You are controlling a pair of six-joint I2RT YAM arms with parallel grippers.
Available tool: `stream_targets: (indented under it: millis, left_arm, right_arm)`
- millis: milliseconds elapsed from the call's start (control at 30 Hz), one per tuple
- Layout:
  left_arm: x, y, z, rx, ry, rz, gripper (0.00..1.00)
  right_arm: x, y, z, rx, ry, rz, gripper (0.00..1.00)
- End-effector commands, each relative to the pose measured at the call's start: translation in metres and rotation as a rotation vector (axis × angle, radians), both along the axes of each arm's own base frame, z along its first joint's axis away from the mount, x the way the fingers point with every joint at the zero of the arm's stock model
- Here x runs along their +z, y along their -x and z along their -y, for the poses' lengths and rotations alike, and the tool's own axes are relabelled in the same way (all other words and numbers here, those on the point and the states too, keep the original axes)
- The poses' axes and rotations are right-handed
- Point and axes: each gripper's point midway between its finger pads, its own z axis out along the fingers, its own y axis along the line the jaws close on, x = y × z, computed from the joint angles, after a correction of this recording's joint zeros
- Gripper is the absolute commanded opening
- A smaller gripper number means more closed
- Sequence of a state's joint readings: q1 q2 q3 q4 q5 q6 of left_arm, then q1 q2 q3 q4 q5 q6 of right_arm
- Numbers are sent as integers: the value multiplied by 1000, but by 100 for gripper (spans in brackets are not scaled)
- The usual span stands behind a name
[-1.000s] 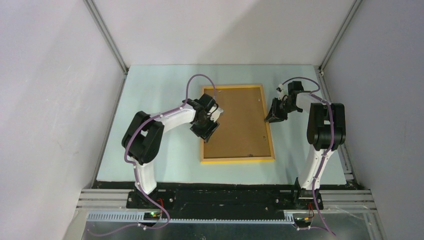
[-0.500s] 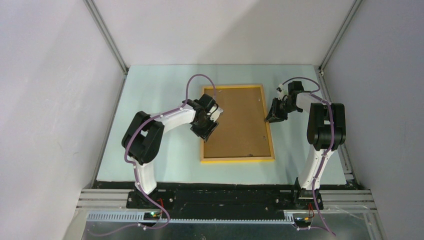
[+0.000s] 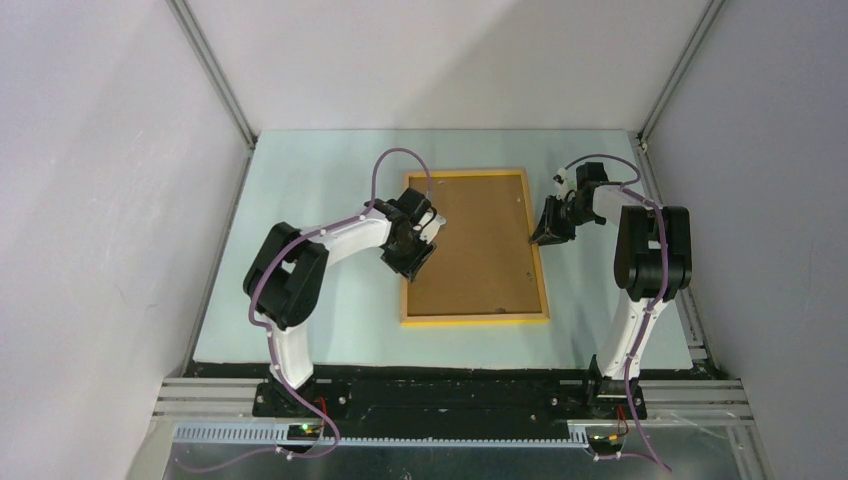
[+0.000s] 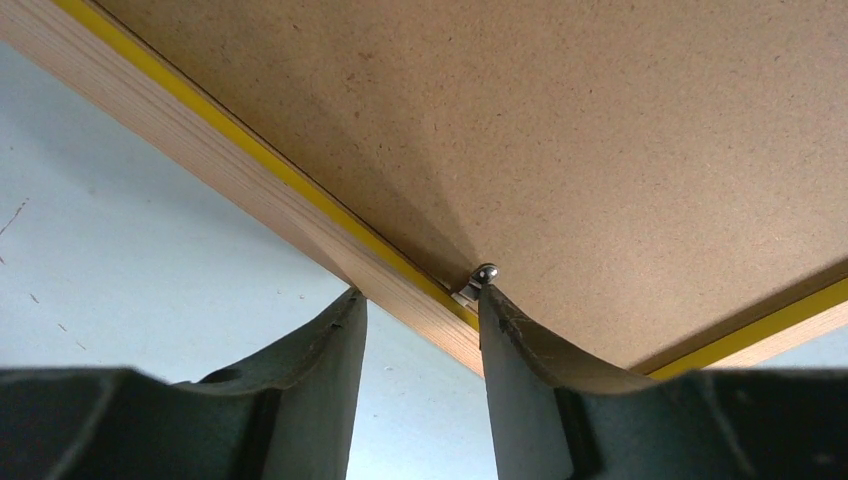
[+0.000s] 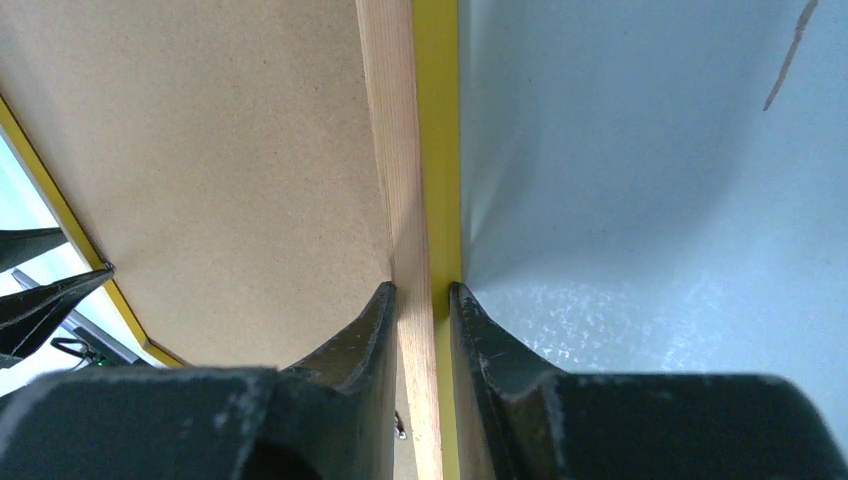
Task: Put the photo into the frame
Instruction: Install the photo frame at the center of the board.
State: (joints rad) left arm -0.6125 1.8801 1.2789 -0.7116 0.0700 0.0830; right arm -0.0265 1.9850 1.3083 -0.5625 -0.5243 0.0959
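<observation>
The frame point(image 3: 475, 319) lies flat on the table, back side up, with a brown backing board point(image 3: 475, 245) filling it. The photo is hidden. My left gripper point(image 3: 413, 266) is open astride the frame's left rail point(image 4: 230, 165). Its left fingertip is at the rail's outer side, and its right fingertip rests against a small metal tab point(image 4: 481, 274) on the board point(image 4: 600, 120). My right gripper point(image 3: 541, 238) is shut on the frame's right rail point(image 5: 400, 150), one finger over the board point(image 5: 200, 150), the other on the table side.
The pale blue table mat point(image 3: 320, 190) runs round the frame. Grey walls and aluminium posts point(image 3: 215, 75) close in the back and both sides. The left arm's fingers show at the far left of the right wrist view point(image 5: 40, 300).
The left gripper's jaws have narrowed a little around the frame's left rail and it has shifted slightly. The right gripper has kept its hold on the right rail.
</observation>
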Motion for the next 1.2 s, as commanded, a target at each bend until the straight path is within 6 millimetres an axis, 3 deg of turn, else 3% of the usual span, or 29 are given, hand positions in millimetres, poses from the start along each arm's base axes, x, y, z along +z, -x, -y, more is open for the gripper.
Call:
stream_targets:
  millis: [0,133,300,600,1000,1167]
  left_arm:
    - [6,-9,3,4,21,57,49]
    - [7,-8,2,1,21,58,53]
    - [14,-11,0,6,14,83,75]
    - [42,-27,-4,32,37,169,94]
    - [68,-80,-27,180,51,257,98]
    - [65,-102,-36,289,84,237,97]
  right_arm:
    - [1,-1,5,-21,-4,5,0]
    - [1,-2,5,-22,-3,6,0]
    - [1,-2,5,-20,-4,6,0]
    - [1,-1,4,-11,-16,7,0]
    - [6,-1,2,9,-27,23,0]
    - [6,1,2,13,-23,24,0]
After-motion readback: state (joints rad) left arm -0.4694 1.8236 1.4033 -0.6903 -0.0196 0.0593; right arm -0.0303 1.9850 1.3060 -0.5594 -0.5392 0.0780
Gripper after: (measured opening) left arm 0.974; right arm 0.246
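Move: The metal tab on the frame's left bar lies at the left hand's right fingertip, about 1 cm right, 1 cm back and 1 cm below the hand point. The tab on the far bar is some 27 cm ahead and 8 cm right; the one on the near bar is 8 cm back and 19 cm right. From the right hand, which grips the right bar, the left tab lies about 11 cm back and 27 cm left. The left fingers come clear of the left bar and its metal tab, spreading from about half open to wide. The hand then backs off, picking up speed, about 8 cm forward along the bar, some 6 cm up and a little left, fingertips swinging forward and the wrist turning roughly 10 degrees counter-clockwise. The right hand stays still and keeps its pinch on the right bar. ##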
